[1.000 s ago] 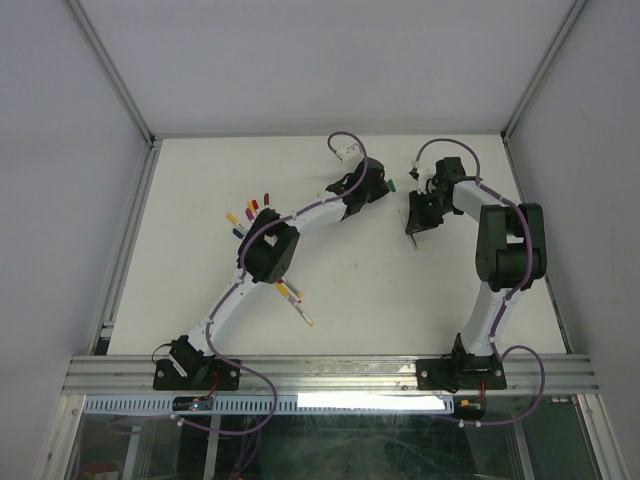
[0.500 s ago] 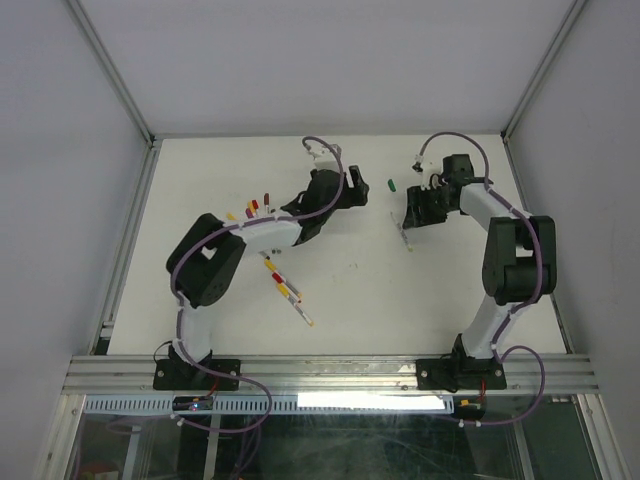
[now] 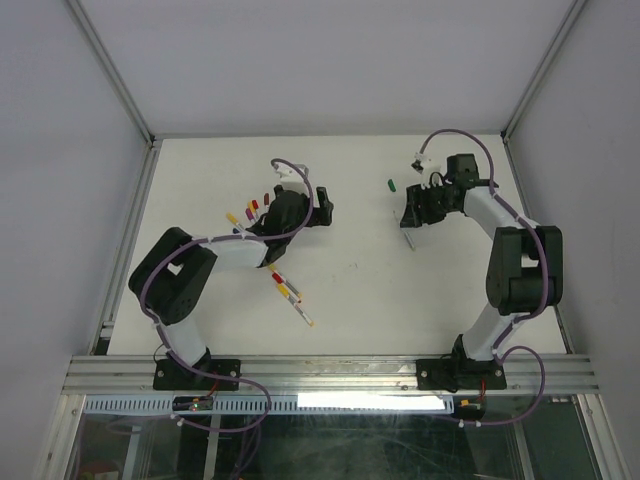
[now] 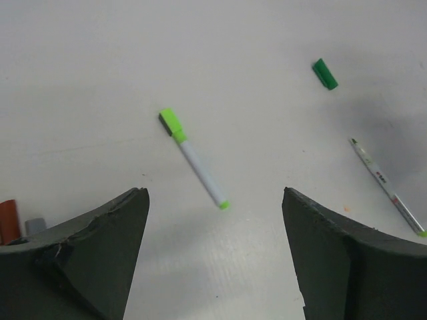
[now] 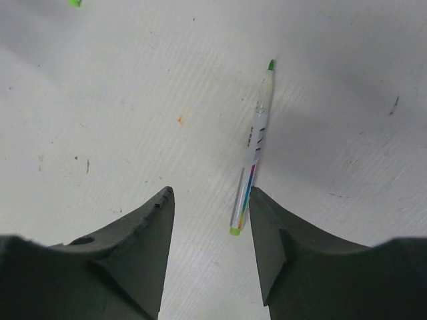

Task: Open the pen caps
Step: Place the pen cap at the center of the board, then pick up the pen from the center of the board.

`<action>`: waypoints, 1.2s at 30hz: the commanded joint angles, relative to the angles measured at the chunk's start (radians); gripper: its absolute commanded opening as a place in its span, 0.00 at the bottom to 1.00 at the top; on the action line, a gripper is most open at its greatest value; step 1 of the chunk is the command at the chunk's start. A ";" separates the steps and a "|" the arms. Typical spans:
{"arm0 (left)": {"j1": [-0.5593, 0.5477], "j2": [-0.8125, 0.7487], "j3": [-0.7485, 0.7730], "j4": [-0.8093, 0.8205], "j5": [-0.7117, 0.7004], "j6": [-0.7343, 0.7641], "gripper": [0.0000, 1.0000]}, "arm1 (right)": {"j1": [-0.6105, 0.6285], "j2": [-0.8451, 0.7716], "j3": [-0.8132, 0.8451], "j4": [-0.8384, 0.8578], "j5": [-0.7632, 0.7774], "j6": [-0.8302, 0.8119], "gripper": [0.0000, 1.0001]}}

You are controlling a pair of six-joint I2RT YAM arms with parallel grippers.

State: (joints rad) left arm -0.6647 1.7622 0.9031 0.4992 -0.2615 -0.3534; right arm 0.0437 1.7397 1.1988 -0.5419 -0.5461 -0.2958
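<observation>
A dark green pen cap [image 3: 392, 184] [image 4: 325, 73] lies loose on the table between the two arms. My left gripper [image 3: 322, 207] [image 4: 213, 197] is open and holds nothing. Ahead of it lies a pen [image 4: 199, 170] with its light green cap [image 4: 171, 122] on. An uncapped pen barrel [image 5: 253, 157] [image 4: 387, 188] lies on the table below my right gripper. My right gripper [image 3: 409, 220] [image 5: 210, 193] is open too. Red and yellow caps [image 3: 252, 208] show beside the left arm.
More pens [image 3: 288, 291] lie in front of the left arm, one [image 3: 305, 317] nearer the front rail. A red cap [image 4: 8, 220] sits at the left wrist view's lower left edge. Walls [image 3: 120, 220] enclose the table on both sides.
Both grippers have opened. The left arm has pulled back to the left, away from the green cap. The right gripper has let the pen barrel down onto the table.
</observation>
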 commanded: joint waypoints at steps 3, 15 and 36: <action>0.018 0.062 0.162 -0.214 -0.069 -0.077 0.79 | -0.002 -0.118 -0.018 0.048 -0.077 -0.042 0.52; -0.012 0.328 0.564 -0.632 -0.238 -0.079 0.40 | -0.003 -0.101 -0.013 0.040 -0.077 -0.045 0.52; -0.018 0.441 0.686 -0.737 -0.193 -0.066 0.22 | -0.002 -0.107 -0.013 0.034 -0.100 -0.042 0.52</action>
State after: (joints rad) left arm -0.6750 2.2055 1.5631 -0.2207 -0.4709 -0.4271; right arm 0.0437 1.6634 1.1759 -0.5289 -0.6144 -0.3244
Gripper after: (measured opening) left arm 0.252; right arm 0.515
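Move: The light-green capped pen lies about 5 cm ahead of the left hand, level with it sideways and some 9 cm below. The nearest pen of the capped row is about 13 cm to that hand's left and 2 cm back. The loose green cap lies roughly 11 cm ahead and 17 cm right; the uncapped pen, 19 cm right and 2 cm back. From the right hand the light-green pen is about 19 cm left, 7 cm ahead and 6 cm down. No grip yet: the left hand comes down about 8 cm and forward about 5 onto the light-green pen, tipping its fingers down and rolling its left side up some 20 degrees each, with a slight counter-clockwise turn. Its wide-open fingers narrow to a small gap either side of the barrel behind the cap. The right hand, still half open, rises a couple of centimetres off the uncapped pen, then waits. ##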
